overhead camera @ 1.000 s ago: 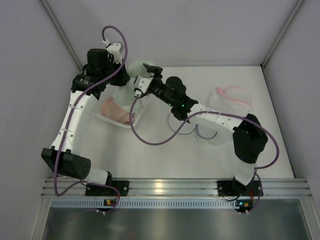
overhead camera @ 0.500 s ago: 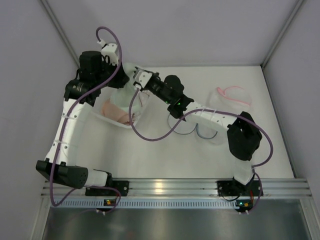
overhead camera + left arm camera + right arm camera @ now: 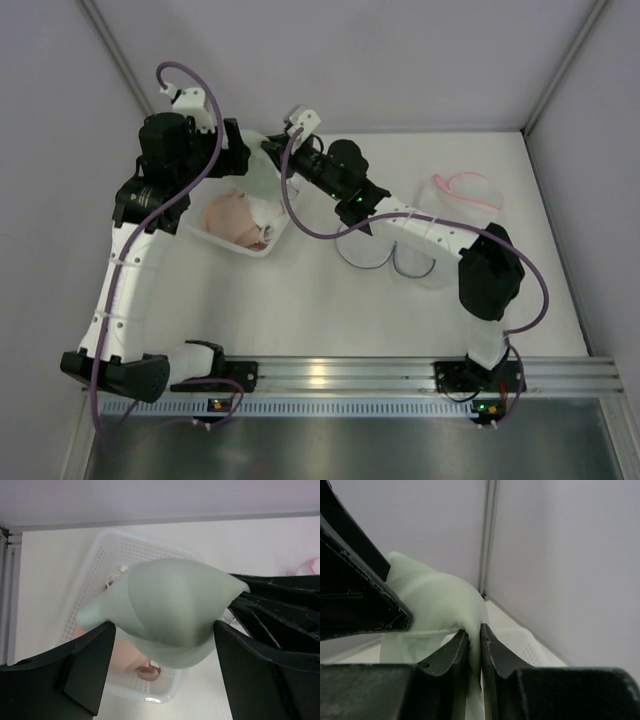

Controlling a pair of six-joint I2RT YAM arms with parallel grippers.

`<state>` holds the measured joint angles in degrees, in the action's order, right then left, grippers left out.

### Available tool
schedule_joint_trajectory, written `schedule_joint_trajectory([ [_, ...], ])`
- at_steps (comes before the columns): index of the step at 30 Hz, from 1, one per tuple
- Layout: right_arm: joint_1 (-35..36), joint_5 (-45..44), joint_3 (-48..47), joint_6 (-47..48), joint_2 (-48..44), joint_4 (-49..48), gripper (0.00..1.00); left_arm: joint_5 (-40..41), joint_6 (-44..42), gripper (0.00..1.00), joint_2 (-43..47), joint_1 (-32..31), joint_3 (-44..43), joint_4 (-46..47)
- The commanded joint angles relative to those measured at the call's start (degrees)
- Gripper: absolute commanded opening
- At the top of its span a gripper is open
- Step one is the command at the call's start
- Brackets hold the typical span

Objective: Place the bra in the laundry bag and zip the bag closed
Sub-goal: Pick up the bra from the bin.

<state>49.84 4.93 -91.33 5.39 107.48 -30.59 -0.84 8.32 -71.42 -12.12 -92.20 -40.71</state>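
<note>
A pale green bra [image 3: 170,610] hangs above a white basket [image 3: 95,580] at the back left. My right gripper [image 3: 475,640] is shut on a fold of the bra [image 3: 435,605], which shows in the top view as a pale patch [image 3: 258,172] between the two grippers. My left gripper [image 3: 165,670] stands open with its fingers either side of the bra, not pinching it. A translucent laundry bag with a pink zip [image 3: 462,195] lies flat at the back right. A second one with dark trim [image 3: 395,262] lies under my right arm.
A pink bra [image 3: 232,215] lies in the basket [image 3: 262,250]. The left wall and back corner post stand close behind both grippers. My right arm [image 3: 430,235] stretches across the table's middle over the dark-trimmed bag.
My left gripper has opened, letting go of the green bra, and drawn back to the left. My right gripper has shut on the bra and now holds it above the basket.
</note>
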Motion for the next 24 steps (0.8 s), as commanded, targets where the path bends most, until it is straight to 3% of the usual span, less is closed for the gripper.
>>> schedule_joint_trajectory([
  [1,-0.2,3.0,-1.8,-7.6,-1.7,1.4,0.15,2.5,1.2,0.86,2.2,0.1,2.9,8.5],
  [9,-0.7,2.7,-2.3,-11.4,-2.7,6.6,0.16,-2.7,1.0,0.80,-0.2,0.6,3.8,9.8],
  [24,-3.3,2.5,-6.5,-17.3,-1.2,12.1,0.15,-10.0,0.6,0.80,-0.2,1.0,9.5,10.6],
])
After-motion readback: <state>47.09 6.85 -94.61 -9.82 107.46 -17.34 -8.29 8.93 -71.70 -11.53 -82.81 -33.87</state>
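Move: The pale green bra, already hanging from the right fingers, has its middle about 4 cm ahead, 4 cm right of and 6 cm below the left hand; from the right hand that is about 1 cm ahead, 5 cm left and 6 cm down. The bin's middle lies about 17 cm ahead, 5 cm left of and 35 cm below the left hand; the peach garment in it some 6 cm ahead, 8 cm left, 33 cm down. The right fingers keep their pinch on the green bra's edge while that hand sinks about 3 cm net, dipping and rising slightly again, and tips forward some 20 degrees. The left hand, fingers still wide open around the hanging cloth, edges slightly forward, then goes down about 5 cm and a little right beside it. ##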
